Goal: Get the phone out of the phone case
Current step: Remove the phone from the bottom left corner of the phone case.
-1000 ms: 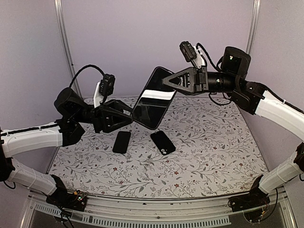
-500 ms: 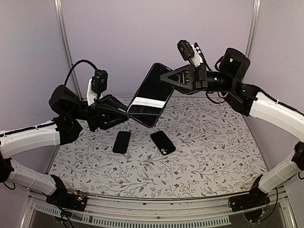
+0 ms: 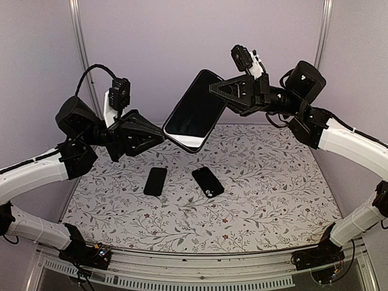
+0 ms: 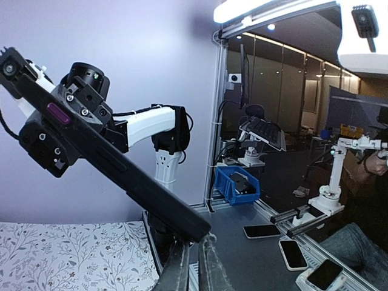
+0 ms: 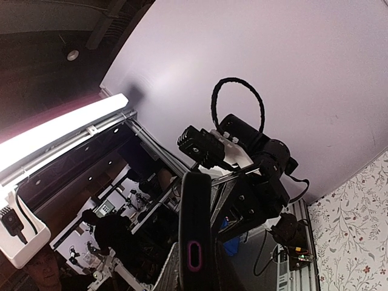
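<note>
The phone (image 3: 195, 111) sits in its black phone case (image 3: 179, 142) and is held tilted in the air above the back of the table, screen towards the camera. My right gripper (image 3: 213, 90) is shut on its upper right edge. In the right wrist view the case (image 5: 194, 218) stands edge-on between the fingers, showing a purple-rimmed port. My left gripper (image 3: 162, 136) is nearly shut at the lower left corner. In the left wrist view the case (image 4: 121, 176) runs as a dark bar down to the fingertips (image 4: 213, 251), which are at its corner.
Two dark phones lie flat on the floral mat (image 3: 273, 182), one left of the middle (image 3: 155, 180) and one at the middle (image 3: 207, 181), both below the held phone. The grey back wall and metal frame posts (image 3: 82, 54) stand close behind both arms.
My left gripper has risen and nearly closed at the case's lower corner. The phone has lifted and tilted a little more upright. The right gripper has kept its hold and shifted slightly up.
</note>
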### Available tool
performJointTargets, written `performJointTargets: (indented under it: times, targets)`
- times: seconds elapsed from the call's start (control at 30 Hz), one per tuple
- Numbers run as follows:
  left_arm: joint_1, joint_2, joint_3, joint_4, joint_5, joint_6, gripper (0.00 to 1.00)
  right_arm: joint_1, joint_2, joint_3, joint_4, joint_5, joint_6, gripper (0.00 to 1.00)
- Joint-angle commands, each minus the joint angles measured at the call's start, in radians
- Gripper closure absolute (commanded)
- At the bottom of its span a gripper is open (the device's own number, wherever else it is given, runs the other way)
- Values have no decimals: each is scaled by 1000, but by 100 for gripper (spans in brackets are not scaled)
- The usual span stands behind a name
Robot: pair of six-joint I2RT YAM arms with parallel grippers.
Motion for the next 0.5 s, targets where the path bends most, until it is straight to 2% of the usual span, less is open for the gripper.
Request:
performJointTargets:
  times: [0.0, 0.07, 0.13, 0.27, 0.47]
  targets:
    - [11, 35, 19, -205, -310, 14, 88, 57, -27, 3, -55, -8, -35, 100]
    - [11, 23, 11, -251, -351, 19, 79, 57, -37, 21, -162, 51, -100, 100]
    - [11, 5, -19, -287, -385, 31, 61, 56, -52, 34, -262, 130, -178, 100]
    - [11, -48, -101, -245, -396, 5, 36, 44, -85, 28, -311, 231, -243, 100]
    - [4, -57, -197, 41, -372, -175, 34, 44, -101, 12, -332, 308, -287, 100]
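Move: The bottom left corner of the phone case is right at my shut left fingertips, about 1 cm to the right and 1 cm above. On the table some 40 cm below that hand, a second phone lies roughly 20 cm ahead and 12 cm left, and a face-down phone 20 cm ahead and 12 cm right. From my right hand, which grips the case's upper right edge, the corner lies about 9 cm left, 6 back and 6 below. I open my left fingers wide, letting go of the case's bottom left corner, and carry the hand forward and then down, about 5 cm each way, to just under that corner, its fingers swinging some 15 degrees counter-clockwise as the hand rolls. My right hand keeps its grip on the cased phone, easing it about 2 cm forward and 2 down while turning clockwise. ##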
